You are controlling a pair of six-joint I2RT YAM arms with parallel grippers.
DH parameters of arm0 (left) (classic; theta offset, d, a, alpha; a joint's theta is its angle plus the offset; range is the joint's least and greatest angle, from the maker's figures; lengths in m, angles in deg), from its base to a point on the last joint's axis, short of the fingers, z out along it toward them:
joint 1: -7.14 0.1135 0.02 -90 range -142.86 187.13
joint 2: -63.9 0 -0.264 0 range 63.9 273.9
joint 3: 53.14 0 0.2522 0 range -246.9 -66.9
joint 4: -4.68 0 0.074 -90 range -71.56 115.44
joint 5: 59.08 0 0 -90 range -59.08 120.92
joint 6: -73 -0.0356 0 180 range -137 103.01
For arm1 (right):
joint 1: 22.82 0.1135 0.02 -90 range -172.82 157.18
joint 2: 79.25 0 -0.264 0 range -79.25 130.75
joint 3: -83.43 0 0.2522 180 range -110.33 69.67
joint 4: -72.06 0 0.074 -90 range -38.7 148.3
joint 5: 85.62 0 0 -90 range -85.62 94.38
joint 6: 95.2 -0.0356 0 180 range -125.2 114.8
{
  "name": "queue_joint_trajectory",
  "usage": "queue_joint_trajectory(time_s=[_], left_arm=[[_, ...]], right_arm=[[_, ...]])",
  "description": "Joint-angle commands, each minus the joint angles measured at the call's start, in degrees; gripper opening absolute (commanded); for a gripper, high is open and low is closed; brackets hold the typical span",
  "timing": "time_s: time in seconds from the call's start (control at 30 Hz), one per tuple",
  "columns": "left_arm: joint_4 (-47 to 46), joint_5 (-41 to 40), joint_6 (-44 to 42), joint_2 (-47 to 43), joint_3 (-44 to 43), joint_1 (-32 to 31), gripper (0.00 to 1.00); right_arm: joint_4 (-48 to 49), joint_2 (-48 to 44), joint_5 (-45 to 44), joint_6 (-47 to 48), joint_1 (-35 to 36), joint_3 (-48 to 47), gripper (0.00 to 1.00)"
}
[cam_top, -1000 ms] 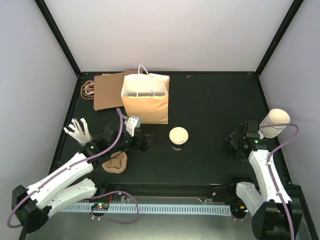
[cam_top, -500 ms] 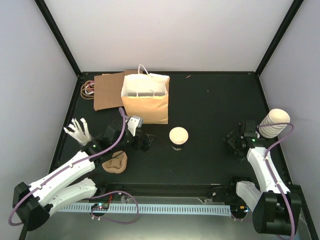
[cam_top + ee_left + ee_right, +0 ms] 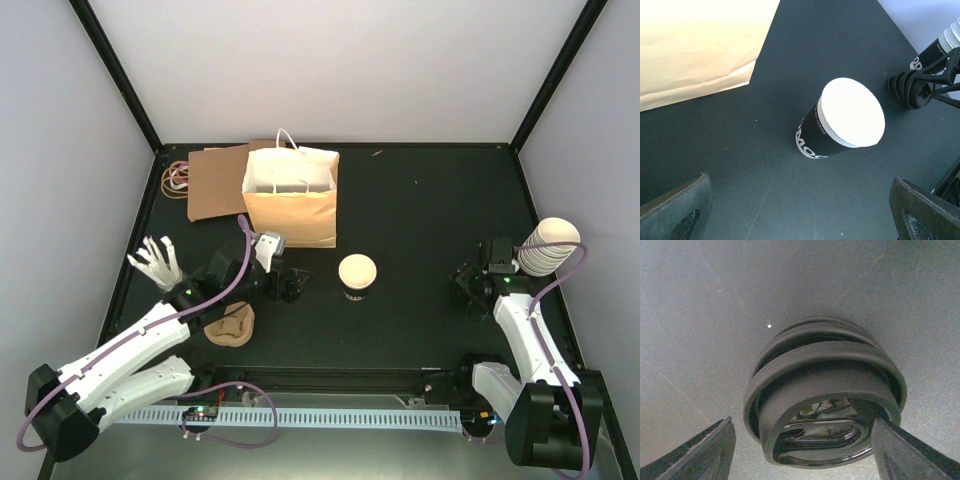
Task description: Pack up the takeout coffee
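Observation:
The takeout coffee cup (image 3: 357, 275), dark with white lettering and a pale round top, stands upright mid-table; the left wrist view shows it (image 3: 840, 127) ahead of my fingers. My left gripper (image 3: 287, 285) (image 3: 800, 215) is open, a short way left of the cup, holding nothing. My right gripper (image 3: 470, 285) (image 3: 802, 432) is open astride a stack of black plastic lids (image 3: 822, 410) (image 3: 910, 90). The right finger (image 3: 910, 450) touches the stack's edge and the left finger (image 3: 700, 450) stands apart from it.
An open paper bag (image 3: 290, 195) stands behind the cup, with flat brown card (image 3: 212, 183) and rubber bands (image 3: 175, 178) to its left. Stacked cream cups (image 3: 548, 246) lie at the right edge. A tan pulp piece (image 3: 230, 325) and a white spiky plastic item (image 3: 155, 262) sit near my left arm.
My right gripper's jaws have narrowed around the lid stack and the arm has shifted slightly. The left gripper has stayed in place. The cup has not moved.

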Motion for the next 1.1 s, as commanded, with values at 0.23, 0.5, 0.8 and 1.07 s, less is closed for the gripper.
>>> queue_joint_trajectory(time_s=[0.23,0.5,0.8,1.07], left_arm=[[-1.1,0.2,-0.7,-0.1,-1.3,0.3,0.99],[-1.1,0.4,-0.4,0.0,-1.1,0.3,0.99],[-0.6,0.2,-0.6,-0.4,-0.8,0.3,0.99],[-0.7,0.2,-0.6,-0.4,-0.7,0.3,0.99]], right_arm=[[-0.6,0.1,0.7,0.4,-0.3,-2.4,0.60],[0.0,0.6,2.9,0.6,-0.3,-2.6,0.46],[1.1,1.7,3.7,0.7,-0.3,-2.8,0.29],[0.5,1.0,3.5,1.1,-0.2,-4.0,0.25]])
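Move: The stack of black lids lies tipped just in front of my right hand, about 3 cm ahead, 1 cm to its right and 2 cm below. From that hand the tall cup stack stands roughly 6 cm ahead and 12 cm right, its middle some 4 cm higher. The coffee cup is about 27 cm left and 3 cm ahead, at nearly the same height. From my left hand the lids are some 42 cm right, 3 cm ahead and 14 cm lower. I close my right fingers from wide open to about a quarter open, narrowing them around the left edge of the nearest lid, one finger outside its rim and the other over its open inside. Meanwhile the hand shifts barely 1 cm left and 1 cm forward, rising slightly, sinking back, then lifting again to end about half a centimetre higher. ##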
